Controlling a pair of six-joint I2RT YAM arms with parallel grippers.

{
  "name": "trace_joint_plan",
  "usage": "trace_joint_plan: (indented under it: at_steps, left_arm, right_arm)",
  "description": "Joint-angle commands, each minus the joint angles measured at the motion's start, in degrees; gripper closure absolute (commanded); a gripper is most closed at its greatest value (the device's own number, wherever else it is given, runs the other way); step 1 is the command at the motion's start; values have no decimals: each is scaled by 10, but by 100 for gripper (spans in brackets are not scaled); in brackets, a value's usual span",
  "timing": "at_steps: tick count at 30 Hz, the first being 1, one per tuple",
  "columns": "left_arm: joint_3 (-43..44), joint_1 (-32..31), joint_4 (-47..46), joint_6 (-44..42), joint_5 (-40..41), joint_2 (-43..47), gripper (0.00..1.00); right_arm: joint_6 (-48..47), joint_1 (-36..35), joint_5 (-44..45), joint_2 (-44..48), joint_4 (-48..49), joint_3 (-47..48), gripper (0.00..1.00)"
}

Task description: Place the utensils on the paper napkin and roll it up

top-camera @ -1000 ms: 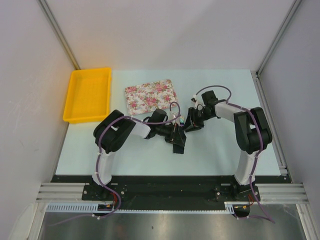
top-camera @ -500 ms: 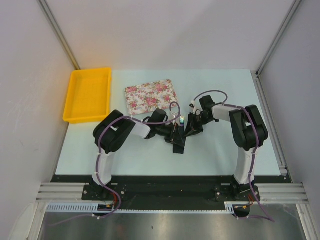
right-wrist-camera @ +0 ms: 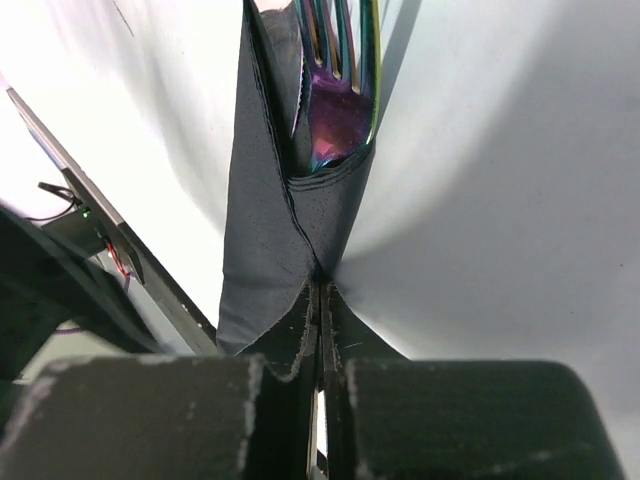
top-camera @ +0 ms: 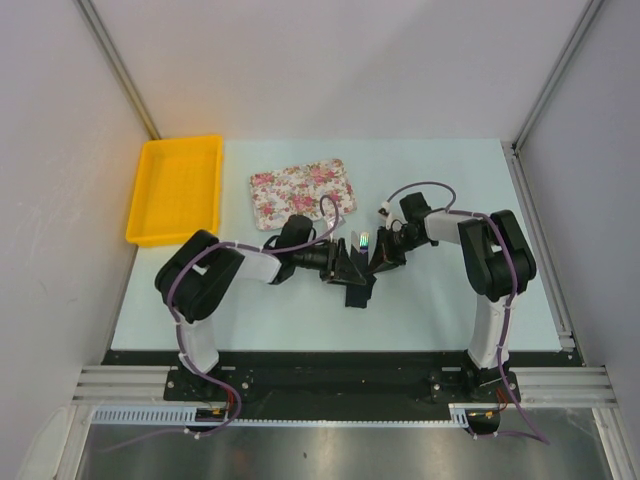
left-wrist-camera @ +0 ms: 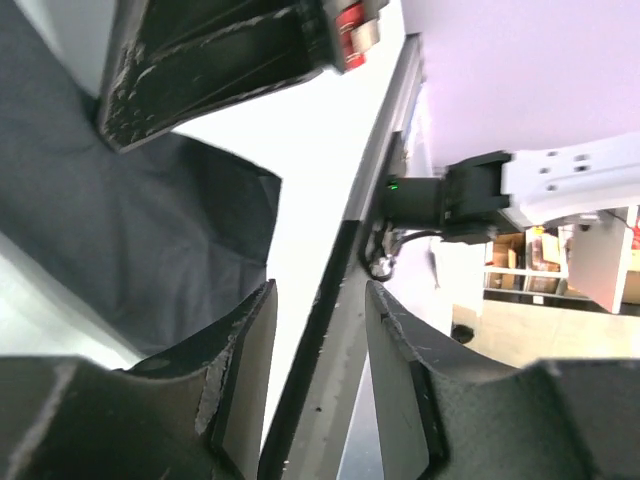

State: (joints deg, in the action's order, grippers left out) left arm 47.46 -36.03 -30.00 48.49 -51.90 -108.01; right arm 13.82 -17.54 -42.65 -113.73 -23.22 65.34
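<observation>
The black paper napkin [right-wrist-camera: 275,230] is folded around the utensils, and a shiny iridescent fork [right-wrist-camera: 335,90] pokes out of its far end. My right gripper [right-wrist-camera: 320,290] is shut on the napkin's near edge. In the top view the napkin [top-camera: 358,292] lies mid-table between both grippers, with the utensils' tips [top-camera: 363,241] glinting above it. My left gripper [left-wrist-camera: 320,300] stands open just left of the napkin [left-wrist-camera: 140,230] with nothing between its fingers. From above, the left gripper [top-camera: 343,266] and the right gripper [top-camera: 384,257] face each other across the bundle.
A pink-flowered tray [top-camera: 301,193] lies behind the left arm. A yellow bin [top-camera: 176,189] stands at the table's far left. The table's black front rail [left-wrist-camera: 340,290] runs close by the arm bases.
My left gripper has opened and its arm has lifted. My right gripper has closed onto the napkin's edge.
</observation>
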Motion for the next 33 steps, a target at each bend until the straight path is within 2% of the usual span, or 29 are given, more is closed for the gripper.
trace_joint_plan:
  at_steps: [1, 4, 11, 17, 22, 23, 25, 26, 27, 30, 33]
  left_arm:
    - [-12, 7, -59, 53, -22, 21, 55]
    - [-21, 5, -78, 68, -13, 3, 62]
    - [-2, -11, -54, 44, -5, -54, 82]
    - [2, -7, 30, -22, 2, -105, 91]
    - [-12, 15, 31, -29, -20, -164, 100]
    - [-10, 17, 35, -33, -20, -168, 100]
    - [-8, 16, 42, -48, -14, -165, 100]
    - [-8, 15, 42, -48, -13, -164, 100]
    - [-8, 14, 42, -49, -9, -160, 100]
    - [-11, 13, 41, -55, -4, -156, 100]
    - [-16, 11, 35, -53, -2, -153, 100]
  right_arm:
    - [-20, 0, 28, -10, 17, -20, 100]
    - [-19, 1, 28, -7, 18, -24, 100]
    - [-16, 4, 29, -6, 23, -32, 100]
    - [-9, 10, 23, -13, 26, -29, 100]
    - [-6, 13, 29, -4, 13, -14, 100]
    - [-5, 14, 32, -2, 5, -10, 98]
    - [4, 16, 35, 10, -2, -1, 87]
    - [8, 17, 37, 14, -1, 0, 82]
    - [11, 18, 40, 17, -2, 3, 71]
    - [25, 18, 43, 17, -3, 17, 57]
    - [32, 11, 56, 9, -9, 31, 53]
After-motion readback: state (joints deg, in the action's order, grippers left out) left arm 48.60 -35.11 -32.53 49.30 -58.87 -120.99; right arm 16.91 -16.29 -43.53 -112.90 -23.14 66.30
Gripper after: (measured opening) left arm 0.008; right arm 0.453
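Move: The left hand, half open, hangs about 6 cm above the near end of the napkin, which lies roughly 2 cm back and 1 cm to its left; the fork's tines poke out some 13 cm ahead of it and 1 cm right, the knife blade about 13 cm ahead and 1 cm left. The right hand's shut fingers already pinch the edge of the napkin roll, whose middle is about 2 cm to their left, level fore and aft. After a rise of about a centimetre, the left hand drops onto the near end of the napkin, some 7 cm down and a little back towards the base, rolling about 10 degrees as its half-open fingers shut and pinch the cloth down by the table. The right hand keeps its pinch on the roll, staying in place until the left is down and shut, then opens to nearly half and starts to lift up and forward, about 1 cm each way. ##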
